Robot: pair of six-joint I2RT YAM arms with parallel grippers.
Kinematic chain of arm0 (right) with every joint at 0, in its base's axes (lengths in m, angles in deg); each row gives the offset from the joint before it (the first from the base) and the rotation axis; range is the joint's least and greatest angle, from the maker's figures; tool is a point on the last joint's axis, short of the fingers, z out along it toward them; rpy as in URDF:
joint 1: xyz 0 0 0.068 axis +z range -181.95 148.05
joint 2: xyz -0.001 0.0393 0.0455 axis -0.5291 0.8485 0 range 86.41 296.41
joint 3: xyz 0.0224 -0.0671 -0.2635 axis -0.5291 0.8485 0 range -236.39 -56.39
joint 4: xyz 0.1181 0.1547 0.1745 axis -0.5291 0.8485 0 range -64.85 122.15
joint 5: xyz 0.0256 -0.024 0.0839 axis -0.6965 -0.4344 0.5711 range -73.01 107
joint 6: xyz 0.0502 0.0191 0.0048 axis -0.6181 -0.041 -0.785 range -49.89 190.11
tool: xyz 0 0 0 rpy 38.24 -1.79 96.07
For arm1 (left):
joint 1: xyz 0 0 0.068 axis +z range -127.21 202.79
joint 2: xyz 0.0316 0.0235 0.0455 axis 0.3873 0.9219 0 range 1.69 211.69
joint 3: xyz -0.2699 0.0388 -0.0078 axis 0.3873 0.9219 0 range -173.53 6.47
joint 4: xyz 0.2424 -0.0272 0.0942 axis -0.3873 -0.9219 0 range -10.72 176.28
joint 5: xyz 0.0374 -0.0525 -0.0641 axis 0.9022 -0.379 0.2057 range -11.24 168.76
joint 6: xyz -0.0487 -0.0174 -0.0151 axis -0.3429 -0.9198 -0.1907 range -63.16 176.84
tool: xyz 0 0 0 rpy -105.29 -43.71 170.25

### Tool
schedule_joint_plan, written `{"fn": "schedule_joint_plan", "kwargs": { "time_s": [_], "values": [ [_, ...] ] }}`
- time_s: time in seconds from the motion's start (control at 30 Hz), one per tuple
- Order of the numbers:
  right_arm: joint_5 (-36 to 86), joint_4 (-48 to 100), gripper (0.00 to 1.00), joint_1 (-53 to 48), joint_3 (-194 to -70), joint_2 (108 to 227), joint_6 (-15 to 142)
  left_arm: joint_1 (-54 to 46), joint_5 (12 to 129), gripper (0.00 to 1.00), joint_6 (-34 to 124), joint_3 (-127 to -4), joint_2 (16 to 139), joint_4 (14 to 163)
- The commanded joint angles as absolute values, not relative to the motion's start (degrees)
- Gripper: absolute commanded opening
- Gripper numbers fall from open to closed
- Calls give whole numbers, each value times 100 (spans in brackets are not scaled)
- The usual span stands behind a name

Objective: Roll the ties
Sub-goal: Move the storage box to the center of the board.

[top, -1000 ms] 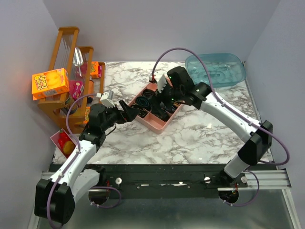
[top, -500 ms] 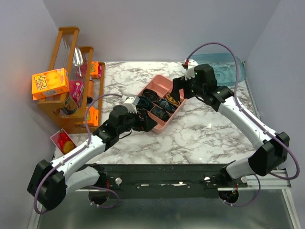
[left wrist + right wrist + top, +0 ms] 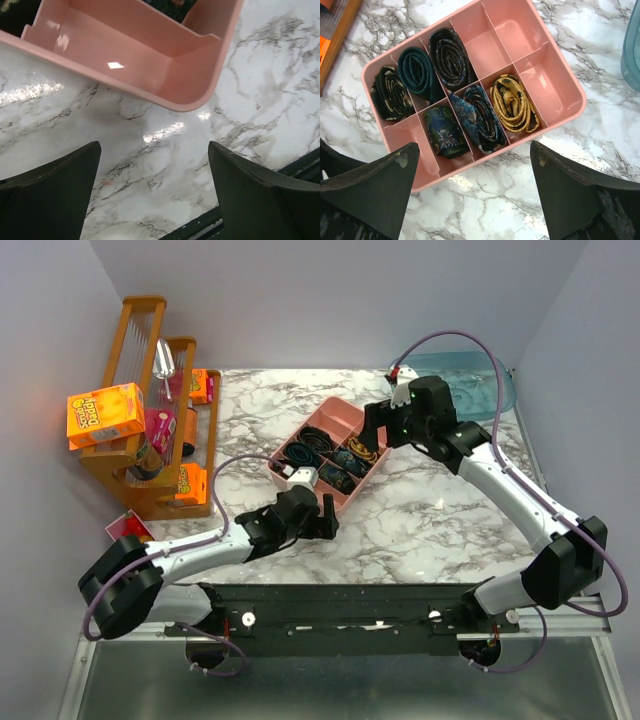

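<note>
Several rolled ties lie in the compartments of a pink tray: dark patterned, teal, blue and yellow ones. In the top view the ties fill part of the tray at mid table. My right gripper hovers open high above the table, and the top view puts this gripper at the tray's right side. My left gripper is open over bare marble, just short of the tray's empty end compartment. Seen from above, the left gripper is in front of the tray.
A wooden rack with an orange box stands at the left. A clear blue bin sits at the back right. A red packet lies by the left arm. The black rail marks the table's near edge.
My left arm swung from the tray's left side toward the near edge and now points at the tray's front corner. My right gripper pulled back from over the tray toward its right side.
</note>
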State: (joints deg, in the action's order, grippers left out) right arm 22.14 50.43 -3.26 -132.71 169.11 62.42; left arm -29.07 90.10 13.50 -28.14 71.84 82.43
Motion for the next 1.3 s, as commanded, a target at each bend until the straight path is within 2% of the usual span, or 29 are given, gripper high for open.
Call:
{"fn": "schedule_joint_plan", "kwargs": {
  "time_s": [0.0,0.3,0.57,0.9,1.27],
  "values": [
    [2244,4906,100,-417,-13198,16824,6211,-3064,9739,99,1043,-3026,7753,8602],
    [2314,4915,100,-549,-13040,16666,6158,-3188,10502,99,911,-3861,8948,8462],
    [2377,4880,100,-584,-12873,16490,6000,-3022,10619,99,911,-4872,10064,8215],
    [2560,4915,100,-593,-12776,16472,6000,-2135,10022,99,1280,-5417,10583,8549],
    [2719,4915,100,-593,-12715,16472,5930,-1764,9959,99,1754,-5954,10822,8462]
  ]
}}
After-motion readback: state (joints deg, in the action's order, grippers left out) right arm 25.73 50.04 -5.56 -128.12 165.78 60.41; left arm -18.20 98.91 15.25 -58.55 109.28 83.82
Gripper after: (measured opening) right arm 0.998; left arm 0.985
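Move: The storage box's middle lies about 19 cm straight ahead of the open left hand and 5 cm lower; its nearest corner is only some 4 cm ahead and 3 cm to the right, at much the same depth. An orange carton at the rack's foot stands roughly 29 cm left and 10 cm ahead of that hand, the blue tray 27 cm right and 40 cm ahead. From the right hand, the box's middle lies about 6 cm ahead, 9 cm left and 21 cm below. The left hand's open fingers come astride the storage box's near corner, tips below the rim, and push the box outward. The hand first sinks about 4 cm while bearing forward and right, then runs on level, forward with a little drift back left, some 17 cm forward in all, turning about 15 degrees counter-clockwise; the fingers stay wide open. ##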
